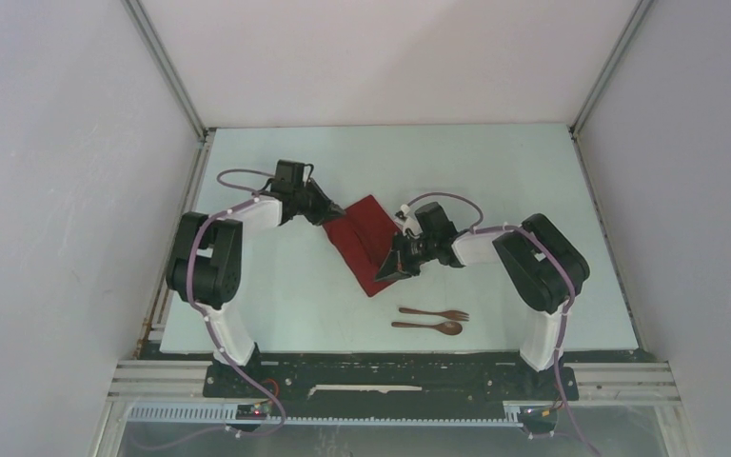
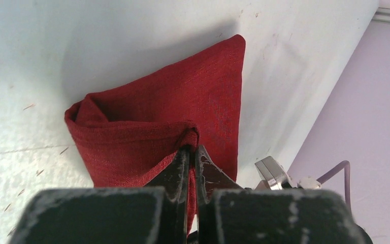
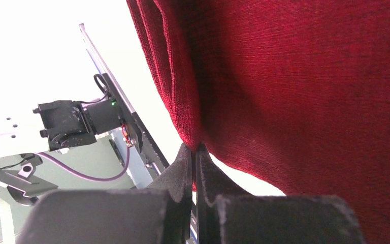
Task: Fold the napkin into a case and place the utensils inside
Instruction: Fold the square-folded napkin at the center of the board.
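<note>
The dark red napkin (image 1: 362, 238) lies mid-table as a folded strip running from far left to near right. My left gripper (image 1: 335, 213) is shut on its far left corner; in the left wrist view the cloth (image 2: 183, 112) bunches between the closed tips (image 2: 193, 150). On the napkin's near right edge my right gripper (image 1: 392, 268) is shut too, and the right wrist view shows the cloth (image 3: 294, 86) hanging lifted above the pinching tips (image 3: 195, 148). A dark brown fork (image 1: 435, 313) and spoon (image 1: 427, 327) lie side by side on the table nearer me.
The pale table (image 1: 276, 295) is boxed in by white walls on the left, back and right. A metal rail (image 1: 390, 367) runs along the near edge by both arm bases. The utensils lie just near-right of the right gripper.
</note>
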Tool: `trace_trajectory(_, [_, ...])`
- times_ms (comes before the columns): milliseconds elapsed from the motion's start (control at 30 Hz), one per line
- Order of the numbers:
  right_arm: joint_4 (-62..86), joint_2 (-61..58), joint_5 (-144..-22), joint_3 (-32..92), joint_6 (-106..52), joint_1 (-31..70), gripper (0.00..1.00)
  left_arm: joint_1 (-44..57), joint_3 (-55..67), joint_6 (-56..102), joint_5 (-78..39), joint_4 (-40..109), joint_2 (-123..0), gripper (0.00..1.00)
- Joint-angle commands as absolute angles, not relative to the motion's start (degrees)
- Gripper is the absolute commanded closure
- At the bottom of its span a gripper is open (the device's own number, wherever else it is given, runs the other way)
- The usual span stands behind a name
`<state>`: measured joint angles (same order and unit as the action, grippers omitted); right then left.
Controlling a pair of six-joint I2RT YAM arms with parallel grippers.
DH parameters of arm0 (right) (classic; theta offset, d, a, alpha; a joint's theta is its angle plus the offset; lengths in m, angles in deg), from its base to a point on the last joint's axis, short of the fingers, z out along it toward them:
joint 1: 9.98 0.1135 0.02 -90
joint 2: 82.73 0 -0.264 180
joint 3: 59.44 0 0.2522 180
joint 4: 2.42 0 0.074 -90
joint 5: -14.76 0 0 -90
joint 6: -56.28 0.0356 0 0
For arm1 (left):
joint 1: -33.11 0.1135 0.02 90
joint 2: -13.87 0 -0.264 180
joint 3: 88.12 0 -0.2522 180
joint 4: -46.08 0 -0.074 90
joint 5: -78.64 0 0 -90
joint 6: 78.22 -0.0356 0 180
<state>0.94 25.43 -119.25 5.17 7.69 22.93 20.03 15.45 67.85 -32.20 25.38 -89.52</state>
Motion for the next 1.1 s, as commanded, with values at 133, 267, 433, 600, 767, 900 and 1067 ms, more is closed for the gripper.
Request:
trace_trajectory(133, [2.8, 23.7, -118.9, 4.5, 4.4, 20.8, 1.00, 18.8, 9.6, 67.6, -30.3, 24.5, -93.9, 0.98])
trace_trajectory(267, [2.4, 24.1, -120.0, 4.5, 3.9, 19.8, 1.00, 18.9, 8.6, 67.3, -29.7, 23.6, -94.9, 0.99])
trace_trajectory(433, [3.8, 26.1, -121.6, 5.7, 2.4, 18.9, 1.00, 19.0, 8.5, 67.3, -29.0, 23.3, -96.0, 1.00])
trace_trajectory(600, [4.5, 27.8, -122.2, 6.7, 1.2, 18.8, 1.00, 19.0, 7.7, 67.1, -28.9, 23.4, -97.2, 1.00])
trace_trajectory(767, [4.4, 27.9, -121.7, 6.8, 1.1, 18.8, 1.00, 19.0, 6.3, 67.0, -29.7, 23.4, -99.2, 1.00])
trace_trajectory(900, [9.7, 25.9, -119.1, 7.9, -1.3, 18.8, 0.92, 19.1, 6.0, 66.6, -30.0, 23.3, -100.0, 1.00])
trace_trajectory(1067, [26.8, 16.7, -109.1, 10.2, -10.4, 19.0, 0.57, 19.1, 5.8, 66.4, -30.4, 23.2, -100.4, 1.00])
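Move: The left hand already pinches the napkin flap's far corner; its spot on the napkin is about 1 cm ahead, 1 cm right and 5 cm below, with the napkin's far corner some 8 cm ahead and 6 cm right, and its left fold corner 3 cm left, level ahead. For the right hand, holding the flap's near corner, the spot is 1 cm ahead, 2 cm right, 2 cm below; the napkin's near corner lies 3 cm back, 1 cm left, and the fork 7 cm back, 11 cm right. The left hand, keeping its pinch on the flap's far corner, lowers it about 4 cm onto the napkin while easing a little forward and right, the fingertips tipping slightly further down. The right hand meanwhile draws the near corner some 3 cm to the right, with a slight shift forward and down, to lay the flap along the strip, and right at the end its fingers open about a third of the way around the cloth. ##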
